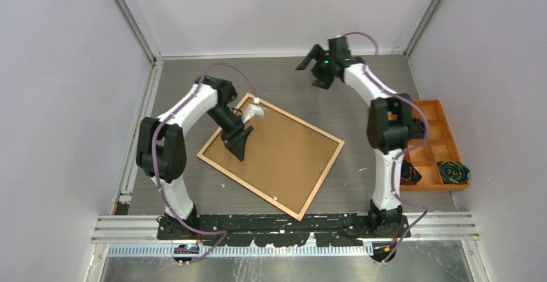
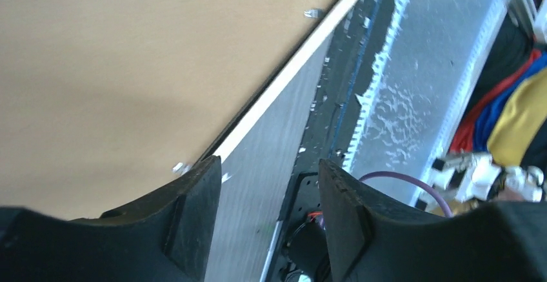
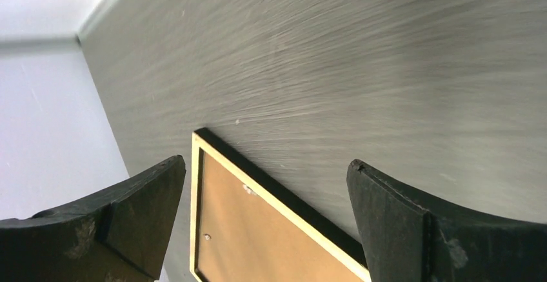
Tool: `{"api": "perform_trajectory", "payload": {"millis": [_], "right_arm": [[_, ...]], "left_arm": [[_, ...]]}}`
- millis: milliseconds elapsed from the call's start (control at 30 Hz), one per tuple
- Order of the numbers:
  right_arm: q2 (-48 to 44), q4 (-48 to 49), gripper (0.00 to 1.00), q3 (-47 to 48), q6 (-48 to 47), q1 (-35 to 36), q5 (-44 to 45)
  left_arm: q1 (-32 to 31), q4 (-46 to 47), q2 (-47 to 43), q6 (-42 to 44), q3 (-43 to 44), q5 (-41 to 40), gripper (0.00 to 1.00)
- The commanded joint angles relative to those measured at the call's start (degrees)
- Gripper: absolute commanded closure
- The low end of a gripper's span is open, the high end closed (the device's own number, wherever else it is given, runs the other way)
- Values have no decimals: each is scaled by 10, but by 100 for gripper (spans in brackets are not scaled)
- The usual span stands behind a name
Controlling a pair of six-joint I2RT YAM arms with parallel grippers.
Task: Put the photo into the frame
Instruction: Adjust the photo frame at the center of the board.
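The frame (image 1: 321,181) lies face down on the grey table, light wood rim up, with a brown backing board (image 1: 277,156) filling it. The photo is hidden or out of view. My left gripper (image 1: 237,146) hovers over the frame's left part, open and holding nothing. In the left wrist view its fingers (image 2: 269,166) straddle the frame's pale edge (image 2: 284,79) beside the board (image 2: 129,56). My right gripper (image 1: 311,72) is raised at the far side of the table, open and empty. In the right wrist view, between its fingers (image 3: 268,166), a frame corner (image 3: 277,201) shows below.
An orange compartment tray (image 1: 445,143) stands at the right edge with dark coiled items (image 1: 453,172) in its near cells. Grey walls enclose the table on three sides. A black rail (image 1: 284,227) carrying the arm bases runs along the near edge.
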Motion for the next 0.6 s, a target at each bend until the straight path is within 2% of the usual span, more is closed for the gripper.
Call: {"api": "perform_trajectory", "payload": {"millis": [0, 200, 267, 367, 567], "right_arm": [[-170, -1, 0, -117, -14, -21, 59], [-375, 5, 0, -384, 16, -22, 89], [-447, -9, 0, -459, 23, -21, 92], [-559, -37, 0, -561, 35, -22, 88], [-701, -121, 0, -666, 58, -22, 72]], "left_arm": [[103, -56, -2, 18, 94, -16, 44], [256, 38, 94, -103, 195, -83, 64], [289, 57, 125, -125, 210, -90, 67], [315, 77, 148, -139, 206, -90, 69], [321, 107, 150, -136, 142, -66, 71]]}}
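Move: The photo frame lies askew below both hands. Its right corner is some 26 cm back and 16 cm to the right of the open right hand, 11 cm below; its far corner is about 6 cm back and 23 cm left of that hand. From the left hand, the middle of the frame's left side is about 10 cm ahead, 7 cm left and 10 cm below, and its left corner roughly 3 cm back and 18 cm left. Right hand sweeps back-right about 30 cm towards the right corner; left crosses the left side forward-left, fingers narrowing. ##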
